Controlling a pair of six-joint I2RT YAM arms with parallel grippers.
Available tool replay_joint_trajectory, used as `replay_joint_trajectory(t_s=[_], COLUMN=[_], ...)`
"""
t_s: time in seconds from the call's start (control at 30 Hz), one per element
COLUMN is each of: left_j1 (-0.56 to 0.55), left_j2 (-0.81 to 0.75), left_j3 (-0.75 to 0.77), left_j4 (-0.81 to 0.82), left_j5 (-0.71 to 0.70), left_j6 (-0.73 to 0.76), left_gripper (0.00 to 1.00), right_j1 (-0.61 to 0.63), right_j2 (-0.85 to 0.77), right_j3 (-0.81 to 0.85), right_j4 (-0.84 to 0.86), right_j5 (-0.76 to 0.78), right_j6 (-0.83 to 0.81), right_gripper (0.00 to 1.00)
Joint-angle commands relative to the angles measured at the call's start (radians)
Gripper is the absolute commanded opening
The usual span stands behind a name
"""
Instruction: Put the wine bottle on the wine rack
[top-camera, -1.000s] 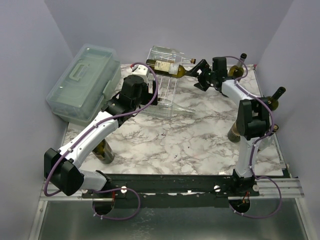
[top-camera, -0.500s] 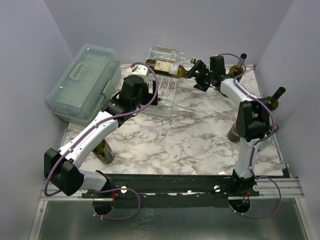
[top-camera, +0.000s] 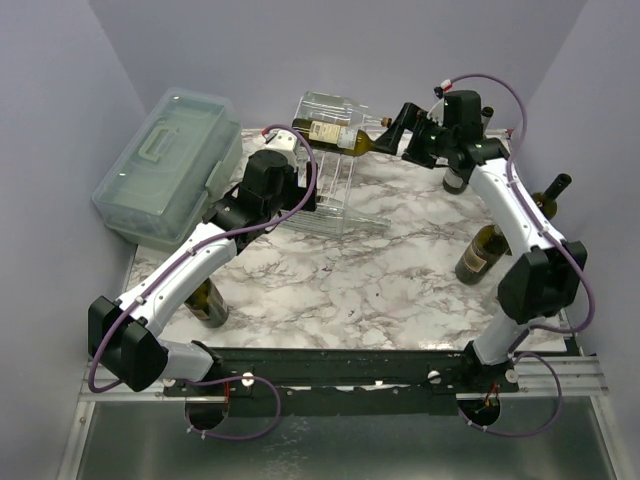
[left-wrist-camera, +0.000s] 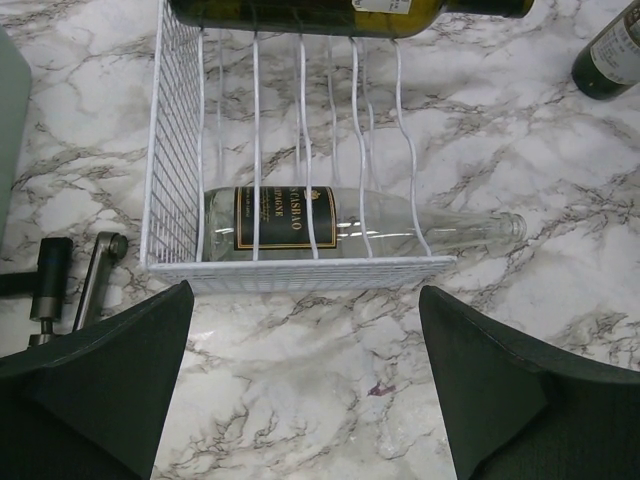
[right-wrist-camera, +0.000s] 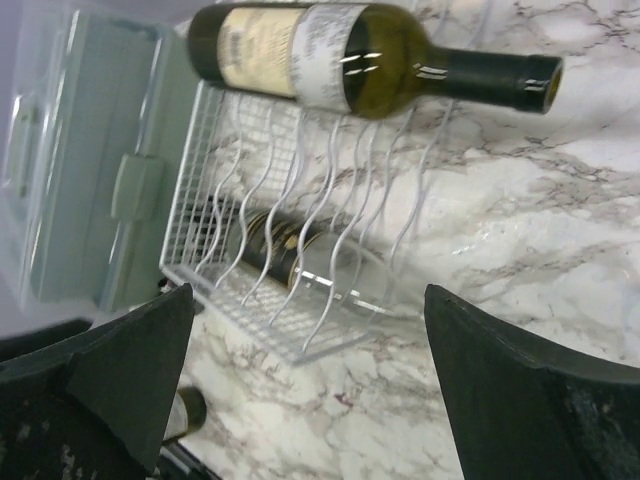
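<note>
The wine rack (top-camera: 335, 190) of clear plastic and white wire stands at the back centre. A green wine bottle (top-camera: 335, 133) with a cream label lies across its top tier, neck to the right. The same bottle (right-wrist-camera: 370, 65) fills the top of the right wrist view. A clear bottle (left-wrist-camera: 330, 220) with a dark label lies on the bottom tier. My right gripper (top-camera: 402, 135) hovers open just right of the green bottle's neck, holding nothing. My left gripper (top-camera: 265, 203) is open in front of the rack (left-wrist-camera: 300, 270), over bare marble.
A pale-green lidded storage box (top-camera: 165, 165) sits at the back left. Dark bottles stand on the right (top-camera: 480, 255) and by the right wall (top-camera: 550, 195). Another bottle (top-camera: 205, 300) stands under the left arm. A small metal tool (left-wrist-camera: 95, 275) lies left of the rack.
My right arm has risen and swung its elbow to the right, the gripper drawing slightly back from the bottle's neck. The green bottle, the rack and my left arm have stayed put.
</note>
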Motion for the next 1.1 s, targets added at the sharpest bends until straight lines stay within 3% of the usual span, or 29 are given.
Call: replay_joint_trajectory(t_s=[0.0,0.23,0.43,0.63,1.07], left_j1=[0.002,0.001,-0.003,-0.008,-0.016], left_j2=[-0.011,-0.012,-0.015,-0.015,-0.018], left_j3=[-0.005,-0.003,-0.004,-0.004,-0.002], left_j4=[0.009,0.007,0.005,0.005,0.001], left_j5=[0.040,0.062,0.062,0.063,0.077], left_j6=[-0.012,-0.023,-0.025,-0.027,-0.033], left_gripper=[0.97,0.97,0.97,0.97,0.97], right_j1=[0.018,0.019,0.019,0.019,0.018], right_j2=[-0.157,-0.431,-0.583,-0.674,-0.683], right_j3=[-0.028,-0.066,-0.072,-0.107,-0.173], right_j4=[-0.164,-0.337,-0.438,-0.501,-0.689], right_j5=[-0.052,0.122,0.465,0.816,0.967], right_j6=[-0.167,-0.305,-0.359,-0.285,-0.146], right_gripper=[1.00,1.00,1.00,1.00,0.97])
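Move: The next standing wine bottle is roughly 19 cm back and 21 cm to the right of the empty right hand, its middle some 12 cm lower. Another wine bottle by the right wall stands 6 cm ahead and 10 cm right of it; a clear bottle stands 8 cm back and 5 cm right of it. The bottle just racked lies 9 cm ahead and 12 cm left of the right hand, 13 cm down. From the left hand the standing bottle is about 8 cm back and 42 cm right. The right hand, already free of the racked bottle, goes on drawing back and up from the rack with its fingers staying wide open, climbing about 13 cm, then swings right towards the standing wine bottles and begins to sink again. Overall it travels some 20 cm back and 20 cm right, the wrist turning clockwise by about 35 degrees while its left side dips by a similar amount, so that it ends open above the nearest standing bottle, touching nothing. ##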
